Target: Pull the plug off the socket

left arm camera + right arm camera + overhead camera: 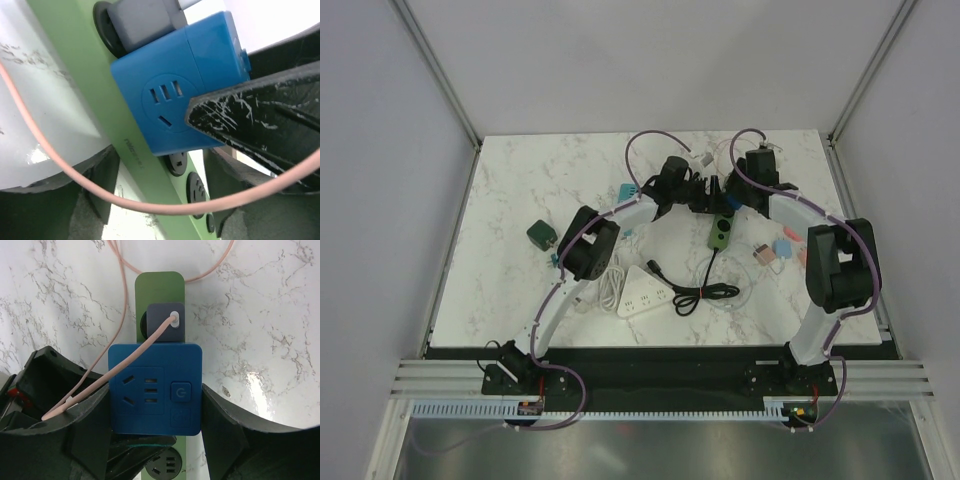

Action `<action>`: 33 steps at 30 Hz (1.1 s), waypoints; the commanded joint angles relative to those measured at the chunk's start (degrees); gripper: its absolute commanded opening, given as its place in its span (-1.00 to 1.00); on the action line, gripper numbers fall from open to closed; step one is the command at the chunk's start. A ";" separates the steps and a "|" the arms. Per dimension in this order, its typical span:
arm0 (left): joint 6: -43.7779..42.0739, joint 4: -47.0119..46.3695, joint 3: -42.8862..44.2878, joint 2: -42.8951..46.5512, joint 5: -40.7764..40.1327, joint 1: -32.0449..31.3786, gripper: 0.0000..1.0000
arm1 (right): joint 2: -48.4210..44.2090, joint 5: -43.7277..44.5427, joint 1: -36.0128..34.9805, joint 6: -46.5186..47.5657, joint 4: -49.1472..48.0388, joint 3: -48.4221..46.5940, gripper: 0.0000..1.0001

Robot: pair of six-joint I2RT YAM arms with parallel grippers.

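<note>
A green socket strip (720,233) lies on the marble table, and a square blue plug (155,388) sits pushed into it. My right gripper (155,405) is shut on the blue plug, one finger pressed against each side. In the left wrist view the blue plug (175,100) sits on the strip (125,125), with a right finger (260,117) against its near edge. My left gripper (160,200) is open and straddles the strip below the plug, with table showing between its left finger (95,185) and the strip. Both grippers (695,192) (730,197) meet at the strip's far end.
A grey plug (165,321) with a pink cable (100,192) sits in the socket beside the blue one. A white power strip (645,293) and a coiled black cable (705,293) lie nearer the bases. A dark green adapter (541,235) lies left, small pink and blue pieces (780,248) right.
</note>
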State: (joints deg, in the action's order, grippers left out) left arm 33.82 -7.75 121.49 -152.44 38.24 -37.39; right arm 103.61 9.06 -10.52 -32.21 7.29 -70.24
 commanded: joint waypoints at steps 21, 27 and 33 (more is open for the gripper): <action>5.99 10.03 2.69 -0.23 -14.93 -1.28 -0.95 | -9.83 -6.16 0.94 -7.26 -16.95 10.21 -1.00; 4.15 15.04 6.38 -1.54 -18.46 -2.43 -0.96 | -10.36 -0.90 1.38 2.73 -7.93 3.63 -1.00; 4.50 16.54 8.23 -2.33 -18.99 -2.52 -0.96 | -11.59 -4.56 2.35 1.72 -6.84 3.95 -1.00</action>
State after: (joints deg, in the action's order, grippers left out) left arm 40.60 3.25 128.11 -152.83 27.59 -40.27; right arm 97.65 9.28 -7.55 -31.66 3.68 -63.92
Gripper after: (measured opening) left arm 0.465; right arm 0.686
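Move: The green socket strip runs roughly fore and aft between the left hand's open fingers, its middle about 1 cm to their right. The blue plug, still seated on it, is some 5 cm ahead of the left hand, 1 cm right and 4 cm higher, already between the right fingers. The grey adapter sits about 5 cm straight ahead of the right hand, a little lower; a beige plug lies roughly 17 cm back and 10 cm right of it. The green strip gets pinched just behind the blue plug as the left fingers shut from wide to about half open, one finger above and one beneath it; the left hand first sinks nearly 1 cm, then edges right and up, turning about 10 degrees. The right hand keeps its grip on the blue plug and carries it some 3 cm right, slightly back and, late on, up. ##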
